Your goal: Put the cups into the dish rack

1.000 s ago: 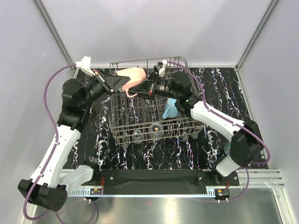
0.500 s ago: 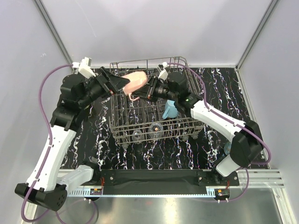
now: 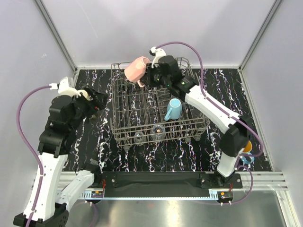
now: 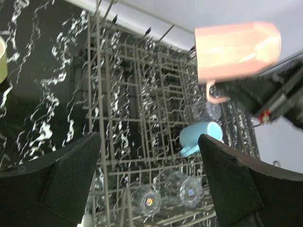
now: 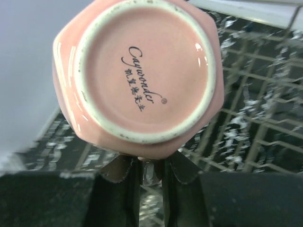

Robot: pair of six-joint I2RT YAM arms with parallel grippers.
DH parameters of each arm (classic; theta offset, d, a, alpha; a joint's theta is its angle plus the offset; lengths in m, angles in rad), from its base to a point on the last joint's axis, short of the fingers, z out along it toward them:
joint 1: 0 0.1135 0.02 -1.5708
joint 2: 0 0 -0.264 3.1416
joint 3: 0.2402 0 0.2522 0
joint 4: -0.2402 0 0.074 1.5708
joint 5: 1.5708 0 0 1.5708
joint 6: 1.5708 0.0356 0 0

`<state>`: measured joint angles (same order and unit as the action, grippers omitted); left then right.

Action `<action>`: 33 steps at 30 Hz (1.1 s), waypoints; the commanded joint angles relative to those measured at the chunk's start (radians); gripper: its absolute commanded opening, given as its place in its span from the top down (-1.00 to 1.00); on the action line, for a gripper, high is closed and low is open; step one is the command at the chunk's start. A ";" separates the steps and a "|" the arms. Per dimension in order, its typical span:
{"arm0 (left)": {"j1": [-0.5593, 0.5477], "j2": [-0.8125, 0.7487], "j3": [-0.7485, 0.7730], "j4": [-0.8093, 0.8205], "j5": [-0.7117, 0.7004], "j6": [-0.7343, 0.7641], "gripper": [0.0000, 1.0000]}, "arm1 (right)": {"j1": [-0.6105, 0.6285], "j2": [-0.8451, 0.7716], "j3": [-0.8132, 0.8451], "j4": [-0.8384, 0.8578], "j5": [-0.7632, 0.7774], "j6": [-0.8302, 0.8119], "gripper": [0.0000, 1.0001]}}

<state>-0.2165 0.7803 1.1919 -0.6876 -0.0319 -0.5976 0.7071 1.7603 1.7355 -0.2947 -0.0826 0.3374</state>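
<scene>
A pink mug (image 3: 136, 69) hangs above the back left corner of the dish rack (image 3: 124, 134), tipped on its side. My right gripper (image 3: 147, 78) is shut on its handle, and the right wrist view shows the mug's base (image 5: 142, 71) right above the gripper (image 5: 151, 172). My left gripper (image 3: 98, 100) stands open and empty to the left of the rack; its wrist view shows the gripper (image 4: 149, 142) wide apart, facing the pink mug (image 4: 234, 49). A light blue mug (image 3: 173, 109) and three clear glasses (image 3: 138, 137) (image 3: 159, 130) lie in the rack.
A teal mug with orange inside (image 3: 246, 148) sits on the table at the right, partly behind my right arm's elbow. A yellowish cup (image 4: 2, 59) shows at the left edge of the left wrist view. White walls close off the back and both sides.
My left gripper opened, let go of the pink mug and drew back to the left. My right gripper kept the mug and lowered it a little over the rack's back left corner.
</scene>
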 commanded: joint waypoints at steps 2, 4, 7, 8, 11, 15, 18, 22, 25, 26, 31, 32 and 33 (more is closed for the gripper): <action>0.002 -0.047 -0.071 -0.015 -0.028 0.024 -0.80 | 0.002 0.122 0.231 -0.036 0.141 -0.288 1.00; 0.002 -0.067 -0.068 -0.033 -0.022 0.035 -0.79 | 0.002 0.209 0.347 -0.093 0.191 -0.368 1.00; 0.002 -0.102 -0.052 -0.050 -0.014 0.045 -0.79 | 0.002 0.329 0.504 -0.176 0.240 -0.457 1.00; 0.002 -0.111 -0.049 -0.052 -0.014 0.047 -0.79 | 0.002 0.361 0.551 -0.204 0.253 -0.477 1.00; 0.002 -0.145 -0.046 -0.067 -0.017 0.044 -0.79 | 0.000 0.458 0.680 -0.254 0.288 -0.537 1.00; 0.002 -0.168 -0.058 -0.073 -0.008 0.041 -0.79 | 0.000 0.536 0.748 -0.265 0.307 -0.571 1.00; 0.002 -0.174 -0.072 -0.079 0.000 0.041 -0.77 | 0.000 0.574 0.765 -0.267 0.329 -0.593 1.00; 0.002 -0.187 -0.087 -0.079 0.012 0.044 -0.75 | -0.003 0.611 0.771 -0.267 0.337 -0.612 1.00; 0.002 -0.187 -0.092 -0.075 0.013 0.048 -0.75 | -0.004 0.636 0.788 -0.276 0.366 -0.621 1.00; 0.002 -0.187 -0.094 -0.073 0.016 0.050 -0.75 | -0.008 0.639 0.782 -0.274 0.371 -0.621 1.00; 0.002 -0.185 -0.104 -0.072 0.024 0.053 -0.75 | -0.021 0.637 0.750 -0.259 0.368 -0.620 1.00; 0.002 -0.184 -0.107 -0.073 0.026 0.053 -0.75 | -0.023 0.637 0.743 -0.256 0.366 -0.618 1.00; 0.002 -0.184 -0.112 -0.073 0.027 0.055 -0.75 | -0.027 0.640 0.742 -0.254 0.366 -0.618 1.00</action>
<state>-0.2165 0.6029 1.0908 -0.7776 -0.0250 -0.5671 0.6975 2.4348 2.4371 -0.6651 0.2470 -0.2687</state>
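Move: The right hand already holds the pink cup by its handle. Its goal, the rack's far-left section, is about 17 cm ahead, 2 cm left and 18 cm below. The blue cup in the rack stands roughly 3 cm ahead, 16 cm right and 24 cm below, with a clear glass some 9 cm beyond it and 2 cm farther right. From the empty left hand, that section lies about 31 cm ahead, 14 cm right and 21 cm below. Still pinching the pink cup's handle, the right hand swings forward about 13 cm, sinking as it goes, then drops mostly straight down, 15 cm in all, into the rack's far-left section. The wrist rolls some 45 degrees, left side down, so the fingers slant more steeply downward. The open left hand backs off a few centimetres and sinks slightly. ##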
